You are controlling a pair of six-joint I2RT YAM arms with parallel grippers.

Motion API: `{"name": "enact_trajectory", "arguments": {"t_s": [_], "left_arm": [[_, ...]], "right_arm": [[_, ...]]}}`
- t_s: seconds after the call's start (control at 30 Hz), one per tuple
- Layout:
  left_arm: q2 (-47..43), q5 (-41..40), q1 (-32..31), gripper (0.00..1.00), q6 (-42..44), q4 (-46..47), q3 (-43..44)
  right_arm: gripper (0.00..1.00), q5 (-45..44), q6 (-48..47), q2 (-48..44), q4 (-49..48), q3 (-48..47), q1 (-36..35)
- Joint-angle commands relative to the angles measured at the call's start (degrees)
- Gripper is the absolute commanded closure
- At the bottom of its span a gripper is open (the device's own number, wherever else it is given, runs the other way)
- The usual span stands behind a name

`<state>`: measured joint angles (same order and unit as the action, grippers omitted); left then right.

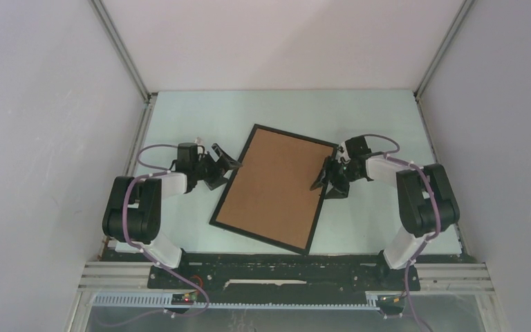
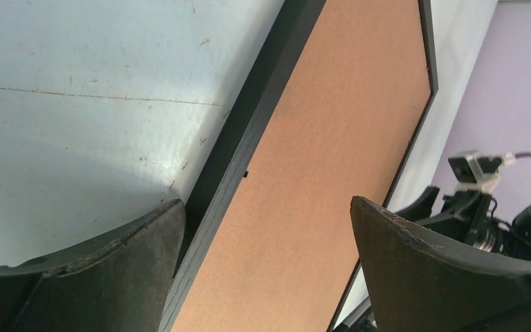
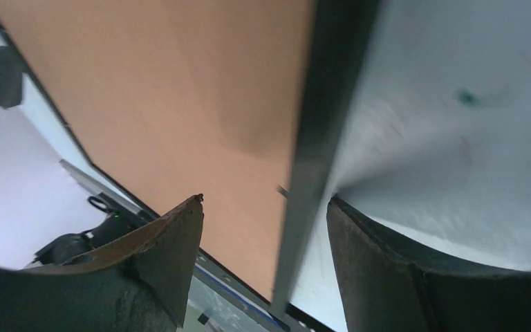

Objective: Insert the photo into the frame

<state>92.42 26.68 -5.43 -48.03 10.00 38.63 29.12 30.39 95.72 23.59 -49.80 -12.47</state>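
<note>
The frame, black and thin-edged, lies tilted on the table with a plain brown cardboard board filling it. The photo is hidden. My left gripper is open at the frame's left edge. In the left wrist view that gripper straddles the black rail and the board, gripping nothing. My right gripper is open at the frame's right edge. In the right wrist view it stands over the rail and the board, its fingers spread to either side.
The pale table is enclosed by white walls at the back and on both sides. Metal rails and the arm bases run along the near edge. The right arm shows across the frame in the left wrist view.
</note>
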Motion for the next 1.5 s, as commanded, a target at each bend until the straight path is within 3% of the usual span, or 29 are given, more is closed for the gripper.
{"name": "enact_trajectory", "arguments": {"t_s": [0.0,0.2,0.3,0.4,0.6,0.77,1.03,1.47], "left_arm": [[0.2,4.0,-0.5,0.00,-2.6,2.1,-4.5],[-2.8,3.9,-2.7,0.00,-4.3,7.8,-9.0],[-3.3,3.7,-2.7,0.01,-4.3,9.4,-9.7],[-4.1,2.7,-2.6,0.01,-3.3,9.0,-10.0],[-4.5,1.9,-1.8,0.02,-1.5,7.4,-9.3],[-3.9,3.0,-1.4,0.02,-1.4,7.9,-9.1],[-4.0,3.0,-0.9,0.03,-1.2,8.0,-9.3],[-4.3,2.9,-0.8,0.03,-1.0,7.7,-9.5]], "right_arm": [[0.25,2.4,0.7,7.9,-8.6,-5.7,-2.3],[0.26,1.8,-1.3,16.8,-2.7,-21.7,-5.6],[0.26,-4.1,-3.7,16.5,3.6,-25.5,-5.4],[0.25,-9.1,-6.6,11.1,6.9,-21.1,-3.9],[0.27,0.1,-9.4,-1.4,5.3,-4.9,1.4],[0.37,2.7,-8.4,-8.5,3.9,4.0,5.9],[0.63,-4.4,-9.2,-10.2,5.7,6.3,4.0],[0.68,-6.5,-7.1,-8.1,4.5,6.6,-2.6]]}}
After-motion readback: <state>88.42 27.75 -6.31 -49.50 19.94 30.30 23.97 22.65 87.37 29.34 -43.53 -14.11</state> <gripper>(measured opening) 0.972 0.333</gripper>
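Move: The frame with the brown backing board lies askew between the grippers. Its middle is about 10 cm left and 3 cm ahead of the right hand, just below, with the near right corner some 18 cm back and 3 cm left of that hand and the far right corner 14 cm ahead and 4 cm right. From the left hand, the frame's middle is roughly 10 cm right, 3 cm back and a little below. With the right gripper's half-open fingers already astride the right rail, sweep forward about 9 cm, swinging slightly left, then come back some 14 cm and close them around the same rail nearer its near corner. Keep the left gripper wide open with one finger against the left rail's outer side, easing back 2 cm with the fingers tipping up slightly. ##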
